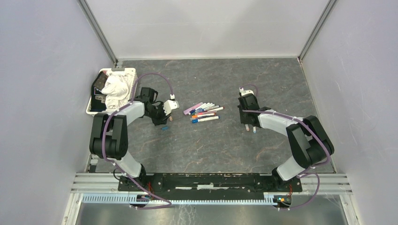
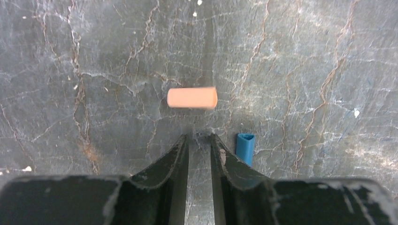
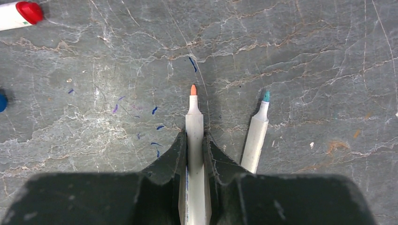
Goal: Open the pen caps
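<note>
A short orange pen cap (image 2: pixel 192 98) lies loose on the table just ahead of my left gripper (image 2: pixel 199 138). That gripper's jaws stand a little apart with nothing between them. A blue pen cap (image 2: pixel 245 147) lies beside its right finger. My right gripper (image 3: pixel 194 140) is shut on a white pen (image 3: pixel 194 119) whose bare orange tip points away from me. A second uncapped pen with a teal tip (image 3: pixel 256 136) lies on the table right of it. In the top view the left gripper (image 1: pixel 166 117) and right gripper (image 1: pixel 247 125) flank a cluster of capped pens (image 1: pixel 205 112).
A white bin (image 1: pixel 92 102) holding a crumpled white cloth stands at the far left, behind the left arm. A red-capped pen (image 3: pixel 19 13) lies at the top left of the right wrist view. Ink marks dot the dark stone tabletop.
</note>
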`<state>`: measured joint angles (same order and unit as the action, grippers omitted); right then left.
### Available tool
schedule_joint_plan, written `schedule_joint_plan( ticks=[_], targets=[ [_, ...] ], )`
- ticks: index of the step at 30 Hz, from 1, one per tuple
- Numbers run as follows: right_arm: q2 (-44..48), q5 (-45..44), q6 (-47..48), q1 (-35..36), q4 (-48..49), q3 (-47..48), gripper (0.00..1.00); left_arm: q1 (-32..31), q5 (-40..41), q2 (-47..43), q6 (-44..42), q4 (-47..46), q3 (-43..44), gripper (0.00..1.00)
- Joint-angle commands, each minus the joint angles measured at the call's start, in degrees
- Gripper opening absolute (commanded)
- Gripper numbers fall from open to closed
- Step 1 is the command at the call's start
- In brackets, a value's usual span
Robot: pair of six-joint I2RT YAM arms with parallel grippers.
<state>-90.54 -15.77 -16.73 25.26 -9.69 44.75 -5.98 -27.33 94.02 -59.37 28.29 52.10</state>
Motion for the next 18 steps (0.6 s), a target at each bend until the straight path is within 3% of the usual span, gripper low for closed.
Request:
schedule_joint_plan(
  ticks=[1,7,11,14,16,17,18],
  targets=[
    [-0.97,-3.10,-1.03,-0.73,0.15,-0.37,0.19,0.17,-0.88,0.55,2.73,1.83,1.23,0.32],
    [0.70,-3.48,-0.77,-0.79,-0.76,1.14,0.33,0.15,-1.91,-2.03,2.39,4.36,1.83,0.33],
    [2.11,-2.69,0.40,-0.66,-1.30,3.10,0.49,0.15,-3.56,-4.62,4.81,6.62,4.26,0.39],
    [3.71,-0.64,3.47,1.07,0.59,4.07,0.51,0.60,-5.96,-6.77,7.19,9.88,8.08,0.64],
    [4.02,5.00,8.67,3.54,3.33,4.88,0.53,0.99,-6.99,-8.43,9.72,11.30,10.71,0.68],
    [3.39,7.44,11.43,4.73,3.78,5.70,0.54,1.12,-7.52,-9.21,10.78,12.22,11.98,0.86],
    [2.63,10.43,13.69,6.16,4.06,6.79,0.55,1.30,-7.81,-9.83,11.76,13.31,13.53,0.92]
  ],
)
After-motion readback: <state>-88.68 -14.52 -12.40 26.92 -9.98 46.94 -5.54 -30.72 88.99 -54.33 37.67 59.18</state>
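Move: The right hand still holds the peach-tipped pen at its laying-down spot, the pen's middle about 1 cm back and 1 cm below. The teal-tipped pen lies some 4 cm to the right and 2 cm back; the nearest capped pen of the pile is about 20 cm left and 1 cm ahead. That capped pen is roughly 21 cm right of the empty left hand and level with it; from the left hand, the loose peach cap lies 3 cm right and 1 cm ahead, the blue cap 4 cm straight back. The right fingers open and let go of the peach-tipped pen, then the hand rises about 2 cm and starts swinging left towards the pile, turning slightly counter-clockwise. The left hand, empty, first draws back low by about 1 cm, then lifts some 5 cm and comes forward again as its fingers spread wide. ##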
